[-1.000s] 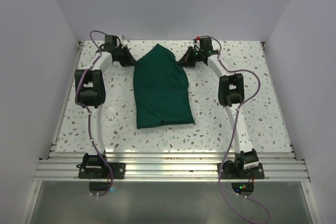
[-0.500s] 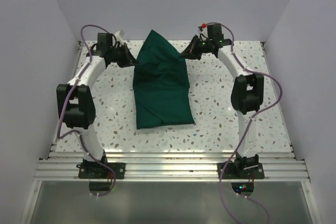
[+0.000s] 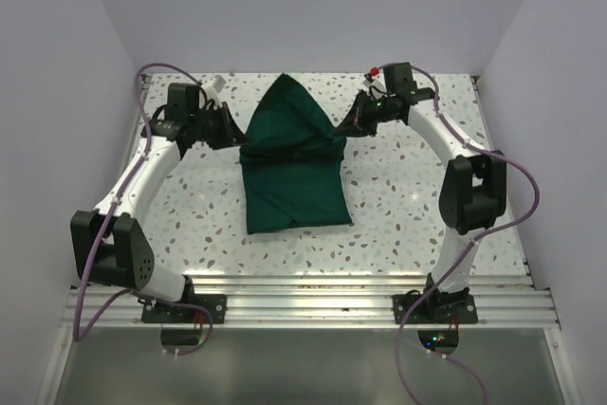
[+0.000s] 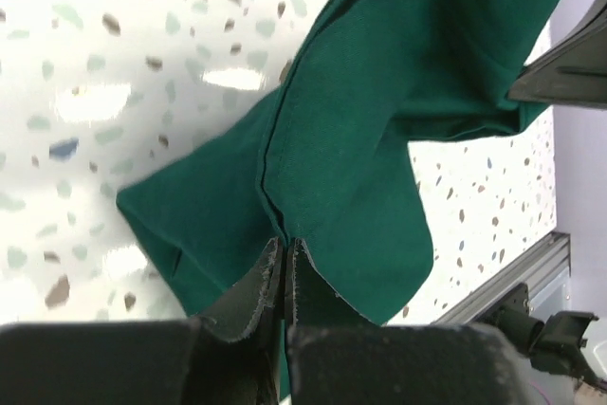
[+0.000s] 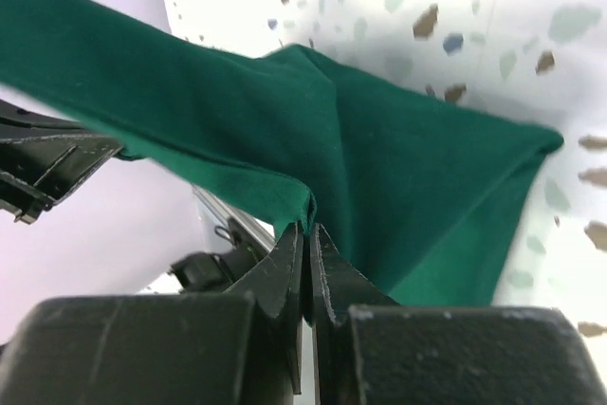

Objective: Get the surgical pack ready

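Note:
The surgical pack shows as a dark green cloth point(image 3: 289, 163) in the middle of the speckled table, its near part lying flat as a folded bundle. Its far part is lifted off the table and peaks between the two arms. My left gripper point(image 3: 237, 135) is shut on the cloth's left edge; the wrist view shows the fabric point(image 4: 379, 130) pinched at the fingertips point(image 4: 285, 244). My right gripper point(image 3: 346, 128) is shut on the right edge, the cloth point(image 5: 398, 168) folding over its tips point(image 5: 306, 227). No tray, instruments or gauze are visible.
A small white block sits on top of the left gripper. Grey walls enclose the table on three sides. A metal rail point(image 3: 303, 296) with both arm bases runs along the near edge.
Both grippers have drawn toward the near side while holding the cloth's edges, raising its far part and carrying it over the bundle. Both elbows swung outward and nearer.

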Action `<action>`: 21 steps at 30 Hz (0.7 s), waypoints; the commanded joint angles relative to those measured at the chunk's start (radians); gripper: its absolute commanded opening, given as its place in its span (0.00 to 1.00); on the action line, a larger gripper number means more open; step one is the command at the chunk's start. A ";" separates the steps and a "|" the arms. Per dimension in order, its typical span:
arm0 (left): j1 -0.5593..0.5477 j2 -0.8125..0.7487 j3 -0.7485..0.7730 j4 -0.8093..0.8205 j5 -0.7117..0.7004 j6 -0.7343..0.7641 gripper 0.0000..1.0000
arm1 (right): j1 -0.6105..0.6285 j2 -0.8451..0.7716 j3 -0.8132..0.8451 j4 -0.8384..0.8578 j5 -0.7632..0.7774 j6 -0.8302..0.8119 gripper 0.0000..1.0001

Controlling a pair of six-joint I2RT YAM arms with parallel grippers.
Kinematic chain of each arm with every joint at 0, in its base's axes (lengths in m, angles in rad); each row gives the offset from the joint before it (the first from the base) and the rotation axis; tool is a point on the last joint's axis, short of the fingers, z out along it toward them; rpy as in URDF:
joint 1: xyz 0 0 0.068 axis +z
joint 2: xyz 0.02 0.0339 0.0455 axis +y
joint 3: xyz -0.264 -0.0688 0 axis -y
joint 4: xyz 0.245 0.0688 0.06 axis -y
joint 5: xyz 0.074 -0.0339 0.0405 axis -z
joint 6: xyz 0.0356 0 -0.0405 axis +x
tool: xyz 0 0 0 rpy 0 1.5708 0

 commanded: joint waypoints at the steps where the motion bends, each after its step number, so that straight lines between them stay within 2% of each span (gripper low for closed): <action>1: -0.011 -0.095 -0.094 -0.054 -0.031 0.027 0.00 | 0.003 -0.114 -0.059 -0.056 -0.002 -0.060 0.00; 6: -0.035 -0.204 -0.243 -0.065 -0.083 0.027 0.00 | 0.003 -0.225 -0.221 -0.061 0.006 -0.097 0.00; 11: -0.038 -0.264 -0.328 -0.066 -0.108 0.014 0.00 | 0.003 -0.298 -0.362 -0.096 0.035 -0.172 0.00; 21: -0.040 -0.249 -0.440 -0.080 -0.148 0.018 0.00 | 0.038 -0.327 -0.542 -0.104 0.035 -0.261 0.00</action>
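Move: Each of my hands already pinches one side of the green wrap's far flap, raised above the folded pack. From my left hand, the pack's near edge has its middle about 15 cm back, 14 cm right and 19 cm below; the pack's middle lies some 6 cm back and 14 right. From my right hand that near edge is roughly 18 cm back, 10 left and 17 below, the pack's middle about 9 back and 10 left. With both fists kept shut on the flap, I draw it back towards myself over the pack. My left hand goes about 11 cm back while sinking some 9; my right travels about 13 cm back, nearly level at first, then sinking, and drifts a little right, spreading the cloth. Both wrists tip their fingers more steeply down, by 10 to 15 degrees. ##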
